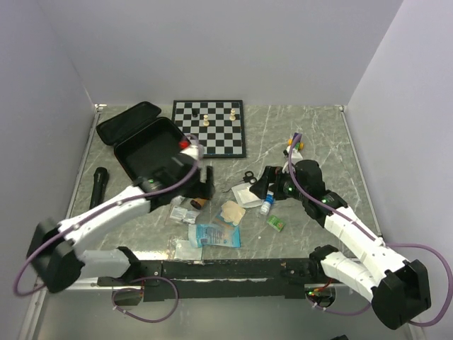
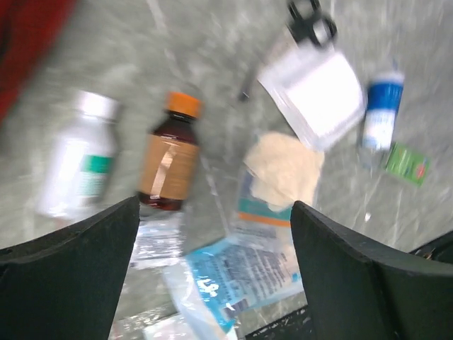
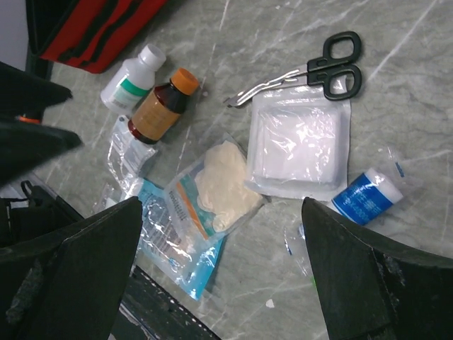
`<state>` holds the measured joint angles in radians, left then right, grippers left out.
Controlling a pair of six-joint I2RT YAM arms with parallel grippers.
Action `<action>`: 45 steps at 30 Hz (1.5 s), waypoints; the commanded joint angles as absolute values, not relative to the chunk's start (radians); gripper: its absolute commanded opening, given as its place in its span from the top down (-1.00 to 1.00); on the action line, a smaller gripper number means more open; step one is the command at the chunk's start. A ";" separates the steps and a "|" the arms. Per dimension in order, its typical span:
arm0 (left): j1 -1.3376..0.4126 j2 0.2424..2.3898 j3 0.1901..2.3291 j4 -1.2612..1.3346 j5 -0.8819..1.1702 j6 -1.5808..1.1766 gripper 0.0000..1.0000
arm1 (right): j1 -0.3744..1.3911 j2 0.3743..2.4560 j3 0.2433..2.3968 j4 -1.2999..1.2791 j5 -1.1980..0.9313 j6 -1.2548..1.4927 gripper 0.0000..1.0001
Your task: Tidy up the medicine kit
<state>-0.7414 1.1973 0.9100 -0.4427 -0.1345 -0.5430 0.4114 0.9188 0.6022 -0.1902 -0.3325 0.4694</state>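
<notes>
The medicine kit (image 1: 145,142) lies open at the back left with its black lining up; its red outside shows in the right wrist view (image 3: 99,28). My left gripper (image 1: 204,183) (image 2: 214,234) hangs open over a brown bottle with an orange cap (image 2: 170,159) and a blue packet (image 2: 241,273). A white bottle (image 2: 74,163) lies left of the brown one. My right gripper (image 1: 262,185) (image 3: 221,212) is open above a gauze pad. A glove packet, scissors (image 3: 318,67) and a blue roll (image 3: 367,195) lie nearby. Neither gripper holds anything.
A chessboard (image 1: 210,127) with a few pieces lies at the back, right of the kit. A black cylinder (image 1: 98,185) lies by the left wall. A small green packet (image 1: 276,222) sits near the right arm. A black rail (image 1: 233,269) runs along the front edge.
</notes>
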 commanded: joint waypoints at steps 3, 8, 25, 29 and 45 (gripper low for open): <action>-0.842 1.362 0.994 -0.503 -0.274 -0.549 -0.71 | 0.408 0.856 0.615 -0.236 -0.318 0.449 -1.00; -0.844 1.489 1.081 -0.558 -0.308 -0.477 -0.47 | 0.408 0.812 0.583 -0.258 -0.314 0.439 -1.00; -0.833 1.692 1.177 -0.637 -0.313 -0.382 -0.40 | 0.408 0.807 0.557 -0.278 -0.333 0.439 -1.00; -0.816 1.709 1.161 -0.618 -0.301 -0.371 -0.39 | 0.408 0.801 0.554 -0.281 -0.330 0.440 -1.00; -0.808 1.782 1.164 -0.615 -0.247 -0.368 -0.17 | 0.410 0.805 0.543 -0.282 -0.313 0.443 -1.00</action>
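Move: The brown bottle with the orange cap lies almost straight below the left hand, roughly 14 cm down and about 1 cm ahead. The white bottle lies some 7 cm to the left and 2 cm ahead of the hand, the foil packets about 5 cm left and 3 cm back, and the glove packet about 11 cm right and 2 cm back. From the right hand the brown bottle is roughly 21 cm to the left, 2 cm ahead and 14 cm below. The left hand sinks about 12 cm onto the brown bottle, quickly at first and then more slowly, while the wrist rolls its left side up and tips down some 30 degrees in all, so that the fingers swing from aiming off to the right to pointing steeply down at the bottle. Its fingers close from nearly wide to a little over half open, their tips ending close on either side of the bottle's body with no grip shown yet, and the right hand, still wide open, draws back about 2 cm. ##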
